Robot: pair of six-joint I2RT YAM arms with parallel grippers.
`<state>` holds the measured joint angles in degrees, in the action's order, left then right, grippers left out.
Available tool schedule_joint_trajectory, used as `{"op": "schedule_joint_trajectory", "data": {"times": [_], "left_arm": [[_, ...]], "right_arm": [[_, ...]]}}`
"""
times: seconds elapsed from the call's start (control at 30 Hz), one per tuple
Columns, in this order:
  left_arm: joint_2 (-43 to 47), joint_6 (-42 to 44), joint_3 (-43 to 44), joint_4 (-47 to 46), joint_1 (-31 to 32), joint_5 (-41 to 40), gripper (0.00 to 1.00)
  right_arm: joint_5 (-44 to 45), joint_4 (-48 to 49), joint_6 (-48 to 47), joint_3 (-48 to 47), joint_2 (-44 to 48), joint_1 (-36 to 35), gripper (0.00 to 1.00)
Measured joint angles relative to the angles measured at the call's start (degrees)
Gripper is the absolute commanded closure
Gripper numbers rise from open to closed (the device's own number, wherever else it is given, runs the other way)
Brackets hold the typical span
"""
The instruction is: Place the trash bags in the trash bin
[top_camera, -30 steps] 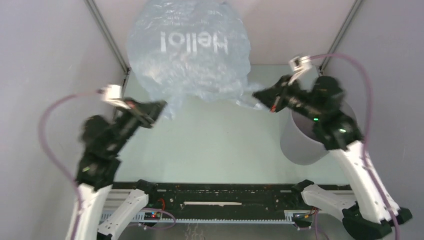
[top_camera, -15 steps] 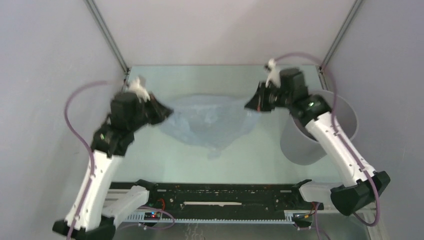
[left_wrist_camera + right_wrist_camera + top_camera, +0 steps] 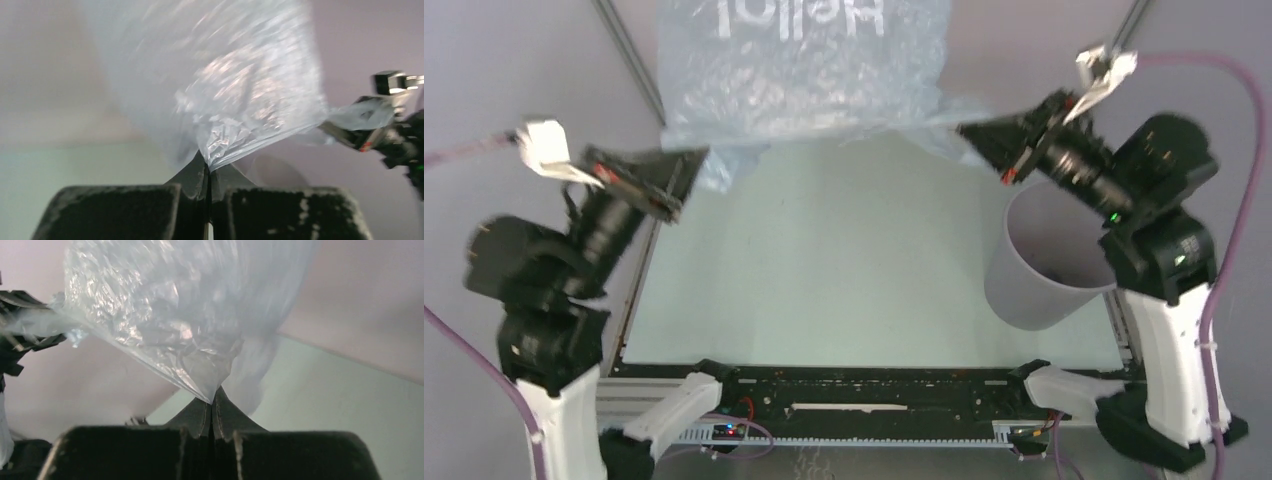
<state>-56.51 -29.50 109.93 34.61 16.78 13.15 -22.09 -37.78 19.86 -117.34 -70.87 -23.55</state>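
The pale blue translucent trash bag (image 3: 799, 75) billows high above the far side of the table, white lettering near its top. My left gripper (image 3: 692, 160) is shut on its lower left corner; in the left wrist view the film (image 3: 235, 95) rises from the closed gripper (image 3: 207, 167). My right gripper (image 3: 969, 133) is shut on the lower right corner; the right wrist view shows the film (image 3: 170, 315) pinched in the gripper (image 3: 212, 401). The grey trash bin (image 3: 1039, 265) stands at the table's right, below my right arm, apart from the bag.
The pale green table top (image 3: 844, 260) lies under the raised bag. Grey enclosure walls stand close on the left and right, with metal frame posts (image 3: 629, 60) at the back corners. Purple cables loop out from both wrists. The arm bases sit along the near rail (image 3: 864, 395).
Both arms swung up and outward, lifting the bag from low over the table to high at the back, where it has spread and filled with air. Both grips on the corners held.
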Motion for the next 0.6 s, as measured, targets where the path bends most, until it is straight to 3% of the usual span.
{"op": "schedule_joint_trajectory", "data": {"times": [0.07, 0.17, 0.3, 0.37, 0.5, 0.6], "left_arm": [[9.75, 0.02, -16.72, -1.11, 0.07, -3.23, 1.0], [15.1, -1.11, -37.0, 2.56, -0.02, -8.59, 1.0], [11.67, -4.76, -63.73, 7.72, -0.09, -9.75, 1.0], [14.32, -6.99, -72.15, 11.78, -0.09, -9.25, 1.0], [25.03, -9.66, -72.22, 14.01, -0.09, -8.17, 1.0], [22.47, -9.16, -63.25, 13.51, -0.09, -7.87, 1.0]], "right_arm": [[-0.66, 4.35, 0.37, 14.21, 6.91, -0.39, 1.0], [-1.03, 8.92, 1.4, 36.04, 12.26, -0.24, 1.0], [-1.03, 5.95, 2.62, 54.36, 4.17, -0.72, 1.0], [-0.17, 2.21, 2.84, 60.04, 0.66, -1.64, 1.0], [-0.59, -2.23, 2.82, 62.1, 3.63, -3.61, 1.0], [-2.62, -2.27, 2.86, 57.16, 5.99, -1.92, 1.0]]}}
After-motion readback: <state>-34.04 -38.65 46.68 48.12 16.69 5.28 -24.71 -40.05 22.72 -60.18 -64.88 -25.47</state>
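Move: Both hands pinch the trash bag's rim, roughly 25 cm apart. The bag billows between them, its middle about 13 cm ahead and 13 cm right of the left hand, about 8 cm ahead and 13 cm left of the right, a little above both. The open table between them, where it is swung, is nearly 60 cm below. The trash bin stands some 18 cm right of the right hand, roughly level fore and aft, 45 cm below. Both hands, fingers still shut on the bag, whip down some 45 cm, tipping about 60 degrees, then rise slightly. ##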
